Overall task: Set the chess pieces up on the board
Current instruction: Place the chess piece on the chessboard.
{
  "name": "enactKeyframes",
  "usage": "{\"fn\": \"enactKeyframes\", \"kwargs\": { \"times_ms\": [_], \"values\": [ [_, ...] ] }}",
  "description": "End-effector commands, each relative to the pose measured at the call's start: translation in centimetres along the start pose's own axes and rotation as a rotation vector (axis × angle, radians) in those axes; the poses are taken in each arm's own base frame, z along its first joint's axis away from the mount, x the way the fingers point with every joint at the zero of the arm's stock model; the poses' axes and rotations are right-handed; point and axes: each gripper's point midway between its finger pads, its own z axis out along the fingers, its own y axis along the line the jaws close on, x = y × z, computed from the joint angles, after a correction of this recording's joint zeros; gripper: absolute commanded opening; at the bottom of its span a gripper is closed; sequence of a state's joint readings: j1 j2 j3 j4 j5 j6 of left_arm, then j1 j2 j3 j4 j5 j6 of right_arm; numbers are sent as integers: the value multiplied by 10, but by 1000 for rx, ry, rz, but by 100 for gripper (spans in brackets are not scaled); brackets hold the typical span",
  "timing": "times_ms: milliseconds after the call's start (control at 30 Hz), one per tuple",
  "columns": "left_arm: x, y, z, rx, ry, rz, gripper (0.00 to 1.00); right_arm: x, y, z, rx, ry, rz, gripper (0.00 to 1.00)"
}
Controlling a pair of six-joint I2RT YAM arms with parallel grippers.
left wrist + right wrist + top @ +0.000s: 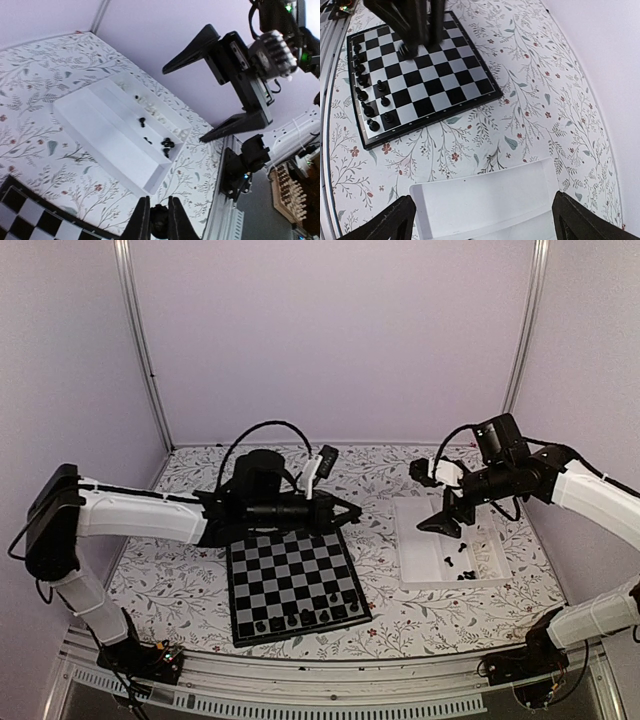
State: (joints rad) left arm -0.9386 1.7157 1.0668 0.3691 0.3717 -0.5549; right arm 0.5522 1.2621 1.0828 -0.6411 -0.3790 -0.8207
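Observation:
The board (292, 578) lies in front of the left arm, with several black chess pieces (305, 618) standing along its near edge. My left gripper (159, 202) is shut on a small black chess piece (159, 223) and hangs by the board's far right corner (350, 513), over the floral cloth. More black chess pieces (167, 144) lie in a narrow compartment of the white tray (95, 117). My right gripper (482, 222) hovers over that tray (485, 200), wide open and holding nothing. In the top view the right gripper (447, 520) is above the tray's far part.
Pale cream pieces (155, 112) lie in the tray's far compartment. Purple walls with metal posts (140, 340) close in the back and sides. The left arm (415, 25) reaches across the board's far side. A metal rail (330, 692) runs along the table's near edge.

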Motion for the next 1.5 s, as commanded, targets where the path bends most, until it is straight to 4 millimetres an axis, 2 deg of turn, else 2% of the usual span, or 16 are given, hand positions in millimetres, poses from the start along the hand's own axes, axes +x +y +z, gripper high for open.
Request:
{"fn": "enactKeyframes", "kwargs": {
  "times_ms": [0, 100, 133, 233, 367, 533, 633, 800, 967, 1167, 1233, 1333, 1467],
  "values": [
    [8, 36, -54, -318, -76, 250, 4, 6, -12, -8, 55, -59, 74, 99],
    [20, 47, -95, -470, -142, 335, 4, 12, -17, -8, 95, -57, 99, 99],
    [31, 52, -109, -508, -149, 349, 4, 12, -19, -9, 109, -61, 101, 99],
    [43, 49, -143, -563, -210, 367, 4, 16, -22, -7, 130, -58, 114, 99],
    [76, 58, -175, -631, -218, 349, 5, 21, -22, -1, 122, -45, 125, 99],
    [121, 79, -199, -657, -189, 282, 6, 21, -23, 6, 99, -40, 140, 99],
    [137, 90, -207, -681, -173, 265, 6, 20, -24, 10, 81, -37, 147, 99],
    [148, 99, -211, -699, -177, 229, 8, 23, -23, 18, 46, -18, 166, 99],
    [167, 115, -207, -742, -128, 203, 11, 26, -20, 22, 26, -9, 174, 99],
    [185, 126, -192, -770, -39, 203, 12, 28, -19, 26, 12, -6, 176, 99],
    [188, 127, -190, -770, -36, 195, 16, 28, -18, 27, 9, -6, 177, 99],
    [189, 128, -190, -772, -34, 174, 30, 29, -17, 27, 7, -4, 177, 99],
    [184, 120, -189, -749, -35, 158, 36, 30, -16, 28, 2, -4, 177, 99]
  ]
}}
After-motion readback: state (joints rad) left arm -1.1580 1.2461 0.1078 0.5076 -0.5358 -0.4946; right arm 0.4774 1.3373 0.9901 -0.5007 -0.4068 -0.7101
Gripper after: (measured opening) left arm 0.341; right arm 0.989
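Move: The left gripper already holds a dark chess piece. Its place near the board's near left corner is about 24 cm left, 6 cm back and 18 cm below; the board's middle lies 11 cm left, 1 cm ahead and 21 cm down. The closest standing piece is some 4 cm right of that place and 4 cm nearer the bases. From the right gripper the place lies roughly 47 cm left, 8 cm back and 18 cm below. Bring the left gripper, keeping its pinch on the dark piece, about 24 cm left and some 6 cm back across the board, descending 17 cm, the last stretch nearly straight down. Swing the fingers from pointing right to forward and down, then open them partway to let go over the left-edge squares. Meanwhile sink the wide-open right gripper about 4 cm towards the tray, easing forward. ##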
